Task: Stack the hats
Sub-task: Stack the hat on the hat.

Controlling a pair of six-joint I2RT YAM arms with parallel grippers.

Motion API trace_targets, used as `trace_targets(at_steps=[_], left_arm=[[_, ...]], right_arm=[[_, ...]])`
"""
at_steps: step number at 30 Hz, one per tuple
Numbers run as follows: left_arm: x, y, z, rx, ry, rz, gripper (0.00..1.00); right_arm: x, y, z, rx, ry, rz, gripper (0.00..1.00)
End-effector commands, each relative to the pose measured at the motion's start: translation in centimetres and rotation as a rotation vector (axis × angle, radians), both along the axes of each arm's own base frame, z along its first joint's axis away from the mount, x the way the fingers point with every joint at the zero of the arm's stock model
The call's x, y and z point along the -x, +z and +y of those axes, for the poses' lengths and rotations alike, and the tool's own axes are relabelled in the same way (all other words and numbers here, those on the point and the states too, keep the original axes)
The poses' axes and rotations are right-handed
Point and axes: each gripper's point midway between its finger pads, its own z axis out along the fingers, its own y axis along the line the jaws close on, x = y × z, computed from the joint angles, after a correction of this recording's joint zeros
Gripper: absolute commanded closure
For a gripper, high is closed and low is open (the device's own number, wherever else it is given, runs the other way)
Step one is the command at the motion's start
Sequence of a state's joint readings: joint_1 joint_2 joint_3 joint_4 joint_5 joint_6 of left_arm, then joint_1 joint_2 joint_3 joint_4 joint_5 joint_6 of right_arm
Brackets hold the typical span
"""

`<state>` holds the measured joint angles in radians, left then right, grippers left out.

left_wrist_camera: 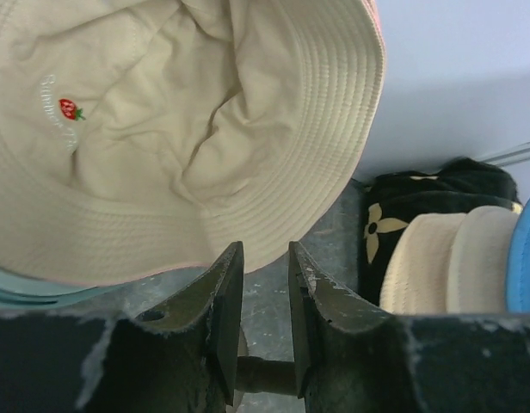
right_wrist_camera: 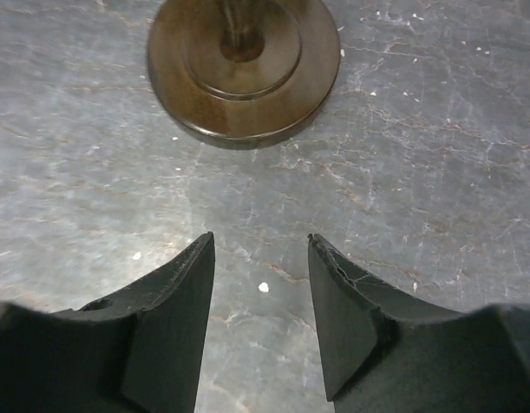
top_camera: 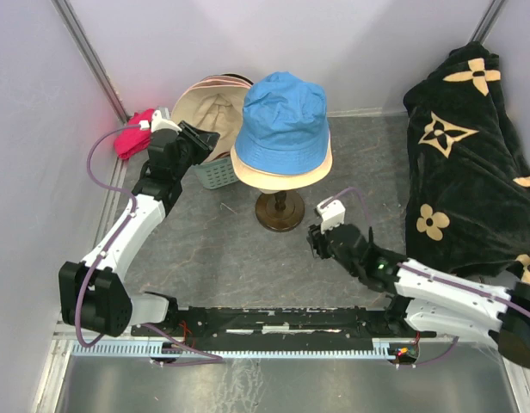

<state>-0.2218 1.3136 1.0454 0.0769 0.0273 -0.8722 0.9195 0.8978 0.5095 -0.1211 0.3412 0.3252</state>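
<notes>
A blue hat (top_camera: 284, 114) tops a stack on a wooden stand, with tan and cream brims (top_camera: 282, 172) showing under it. That stack's cream brims (left_wrist_camera: 446, 258) show at the right of the left wrist view. A cream hat (top_camera: 206, 105) lies upturned behind the stack's left side, its inside (left_wrist_camera: 179, 120) marked with a small strawberry. My left gripper (top_camera: 205, 140) (left_wrist_camera: 267, 249) is open with a narrow gap, its tips right at that hat's brim edge, nothing clamped. My right gripper (top_camera: 315, 241) (right_wrist_camera: 261, 241) is open and empty over bare floor, just to the right of the stand's base (right_wrist_camera: 243, 69).
A teal basket (top_camera: 215, 176) sits under the cream hat. A large black cloth with beige flowers (top_camera: 471, 146) is heaped at the right. A magenta cloth (top_camera: 132, 138) lies by the left wall. The stand's round base (top_camera: 280, 211) stands mid-floor.
</notes>
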Motion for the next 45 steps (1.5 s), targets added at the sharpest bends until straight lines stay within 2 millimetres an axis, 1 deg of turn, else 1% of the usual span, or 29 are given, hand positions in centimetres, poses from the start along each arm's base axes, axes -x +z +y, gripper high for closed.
trace_targets(at_steps=[1,2,4,6,8,10,16,20,22,25,30,34,39,45], left_arm=[[1.2,0.4,1.5,-0.109,0.062,-0.036,0.66],[1.3,0.4,1.6,-0.112,0.065,-0.037,0.66],[1.4,0.5,1.5,-0.114,0.068,-0.04,0.66],[1.4,0.5,1.6,-0.119,0.076,-0.042,0.66],[1.4,0.5,1.7,-0.112,0.086,-0.046,0.66],[1.4,0.6,1.9,-0.105,0.099,-0.054,0.66],[1.4,1.4,2.4,-0.095,0.131,-0.095,0.66],[1.6,1.8,2.7,-0.078,0.146,-0.133,0.66],[1.7,2.1,2.8,-0.07,0.152,-0.152,0.66],[1.8,2.0,2.8,-0.064,0.154,-0.164,0.65],[1.7,2.0,2.5,-0.051,0.145,-0.179,0.65],[1.6,2.2,2.4,-0.046,0.139,-0.192,0.65],[1.7,2.3,2.3,-0.044,0.132,-0.207,0.66],[1.4,2.1,1.9,-0.038,0.12,-0.217,0.66]], right_arm=[[-3.2,2.6,0.7,-0.009,-0.205,-0.299,0.43],[-3.3,2.3,1.5,-0.003,-0.206,-0.319,0.42],[-3.8,1.4,2.3,0.009,-0.243,-0.35,0.39],[-4.5,1.1,3.2,-0.025,-0.268,-0.383,0.32],[-5.2,0.6,4.3,-0.05,-0.277,-0.414,0.29],[-5.7,0.4,5.5,-0.083,-0.284,-0.433,0.27],[-6.6,-0.8,7.3,-0.166,-0.295,-0.479,0.26],[-6.7,-1.2,7.8,-0.197,-0.307,-0.494,0.26],[-6.8,-0.8,8.4,-0.21,-0.298,-0.498,0.25],[-7.2,-0.4,8.6,-0.199,-0.316,-0.512,0.24],[-7.8,0.8,10.0,-0.203,-0.296,-0.539,0.22],[-8.5,0.7,10.6,-0.188,-0.31,-0.549,0.21],[-9.7,0.7,10.8,-0.173,-0.337,-0.561,0.19],[-11.5,1.0,9.7,-0.155,-0.385,-0.575,0.19]])
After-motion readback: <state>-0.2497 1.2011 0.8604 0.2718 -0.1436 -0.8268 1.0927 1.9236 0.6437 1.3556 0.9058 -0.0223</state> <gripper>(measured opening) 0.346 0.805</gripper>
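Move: For the right hand, the brown stem of the head stand is about 13 cm ahead and 9 cm left, its middle a couple of centimetres lower. The blue hat, on top of the hats already stacked, sits over that stem, roughly 20 cm above this hand, and the green basket is some 23 cm ahead and 23 cm left, slightly lower. From the left hand, the stem lies about 9 cm back, 15 cm right and 18 cm down. The right hand swings in low under the stacked brims towards the stand's stem, going about 10 cm forward and 10 cm left, first dipping some 6 cm and then rising most of the way back. On the way its fingers tip up some 30 degrees to nearly level, turn clockwise and open wider to take the stem between them without closing, while the empty left hand drifts a couple of centimetres left beside the basket of hats and tips up slightly. ##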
